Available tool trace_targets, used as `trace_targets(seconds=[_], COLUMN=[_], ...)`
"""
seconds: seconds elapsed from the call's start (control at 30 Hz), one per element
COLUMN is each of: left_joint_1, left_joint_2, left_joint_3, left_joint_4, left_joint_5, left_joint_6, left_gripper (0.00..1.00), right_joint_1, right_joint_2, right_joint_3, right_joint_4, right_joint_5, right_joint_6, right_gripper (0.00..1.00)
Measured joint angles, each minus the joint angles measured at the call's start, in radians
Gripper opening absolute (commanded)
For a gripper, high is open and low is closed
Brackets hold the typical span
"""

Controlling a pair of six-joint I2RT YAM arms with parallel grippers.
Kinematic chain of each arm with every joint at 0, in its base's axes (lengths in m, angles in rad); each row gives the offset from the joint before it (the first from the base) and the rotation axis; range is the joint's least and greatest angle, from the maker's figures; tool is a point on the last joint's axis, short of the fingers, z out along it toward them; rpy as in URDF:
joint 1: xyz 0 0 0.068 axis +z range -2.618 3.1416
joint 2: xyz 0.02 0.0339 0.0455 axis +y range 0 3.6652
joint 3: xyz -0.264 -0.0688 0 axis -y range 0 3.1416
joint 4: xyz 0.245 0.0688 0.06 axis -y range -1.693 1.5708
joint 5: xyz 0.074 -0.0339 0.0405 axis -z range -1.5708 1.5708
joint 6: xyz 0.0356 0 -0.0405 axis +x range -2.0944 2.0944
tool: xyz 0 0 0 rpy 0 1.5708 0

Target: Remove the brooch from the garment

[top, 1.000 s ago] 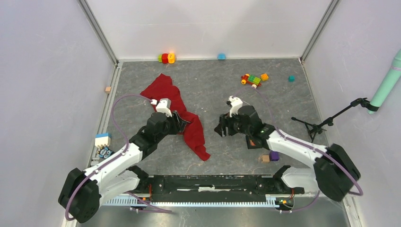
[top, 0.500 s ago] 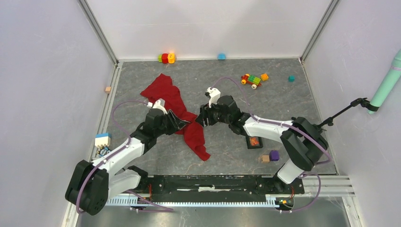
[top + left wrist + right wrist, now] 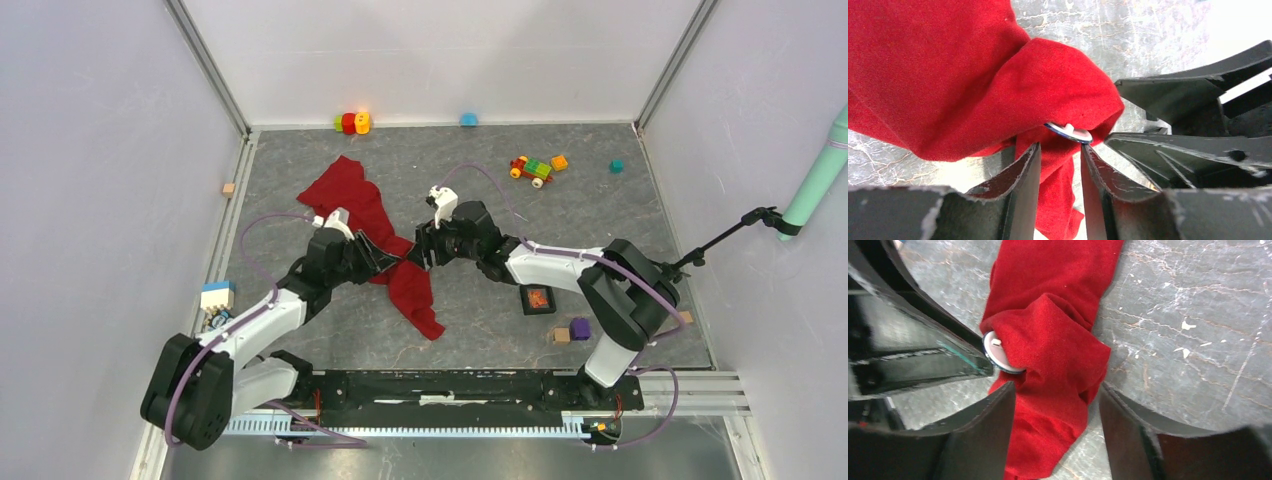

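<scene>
The deep-red garment (image 3: 350, 195) lies crumpled left of centre on the grey floor. A round white brooch with a blue rim (image 3: 1070, 132) is pinned to a raised fold of it and faces sideways in the right wrist view (image 3: 998, 352). My left gripper (image 3: 388, 258) comes in from the left, and its jaws (image 3: 1060, 150) are partly open around a fold of the garment (image 3: 948, 75) just below the brooch. My right gripper (image 3: 422, 252) faces it from the right. It stands open (image 3: 1055, 390), its jaws straddling the bunched garment (image 3: 1058, 340) beside the brooch.
A toy car (image 3: 530, 168), a teal cube (image 3: 616, 166), red and yellow toys (image 3: 350, 122) and a blue block (image 3: 468, 119) lie at the back. A dark tile (image 3: 537, 298), a purple cube (image 3: 579, 328), a white-blue block (image 3: 217, 295) and a stand (image 3: 690, 260) are nearer.
The right arm has swung left from mid-table to the garment, its jaws narrowing. The left jaws have closed in on the fabric fold.
</scene>
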State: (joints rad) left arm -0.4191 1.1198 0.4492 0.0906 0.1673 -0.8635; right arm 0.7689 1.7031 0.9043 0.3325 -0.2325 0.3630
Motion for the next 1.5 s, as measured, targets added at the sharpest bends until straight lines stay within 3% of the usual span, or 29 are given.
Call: trace_targets(seconds=[0.1,0.27,0.57,0.73,0.87,1.2,1.5], left_joint_1=[0.003,0.004,0.004,0.003,0.003,0.003,0.003], left_joint_2=[-0.035,-0.087,-0.146,-0.160,-0.157,-0.148,-0.168], left_joint_3=[0.000,0.000,-0.053,-0.090,-0.149,-0.202,-0.202], left_joint_4=[-0.008,-0.017,0.031,0.104,0.202,0.310,0.331], left_joint_5=[0.000,0.013,0.165,0.228,0.270,0.342,0.356], left_joint_6=[0.000,0.032,0.119,0.151,0.161,0.195,0.200], left_gripper=[0.46,0.78,0.88,1.00,1.00,1.00,1.00], right_joint_1=[0.000,-0.050,-0.330,-0.434,-0.514,-0.515,-0.512], right_joint_2=[-0.010,-0.159,-0.417,-0.427,-0.399,-0.260,-0.235], right_joint_3=[0.003,-0.036,-0.164,-0.217,-0.217,-0.211,-0.200], right_joint_4=[-0.043,-0.222,-0.425,-0.469,-0.463,-0.470,-0.480], right_joint_5=[0.041,0.172,0.343,0.250,0.204,0.116,0.094], right_joint_6=[-0.003,-0.055,-0.204,-0.268,-0.283,-0.307,-0.312], right_gripper=[0.98,0.98,0.98,0.98,0.98,0.98,0.97])
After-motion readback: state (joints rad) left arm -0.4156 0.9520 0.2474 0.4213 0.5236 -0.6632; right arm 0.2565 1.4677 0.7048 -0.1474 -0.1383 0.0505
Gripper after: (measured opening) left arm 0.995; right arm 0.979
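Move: The right hand is at the garment. The empty black tray it goes for lies some 24 cm to its right, about 2 cm ahead and 9 cm below; the tray holding the orange brooch stands about 9 cm nearer the base than that one and 3 cm farther right. The round white brooch is about 3 cm to the right hand's left, level ahead and 1 cm lower. From the left hand, that brooch is roughly 1 cm ahead and 1 cm below, right at its tips. The left fingertips come free of the round brooch as the hand lifts about 3 cm, opens wide and backs off some 5 cm and a little right, turning clockwise and tipping up. The right hand leaves the fold, opening fully, swings about 25 cm right with a small rise, then sinks over the empty tray, ending 7 cm lower, rolled with its left side down and turned clockwise, fingers astride it. ##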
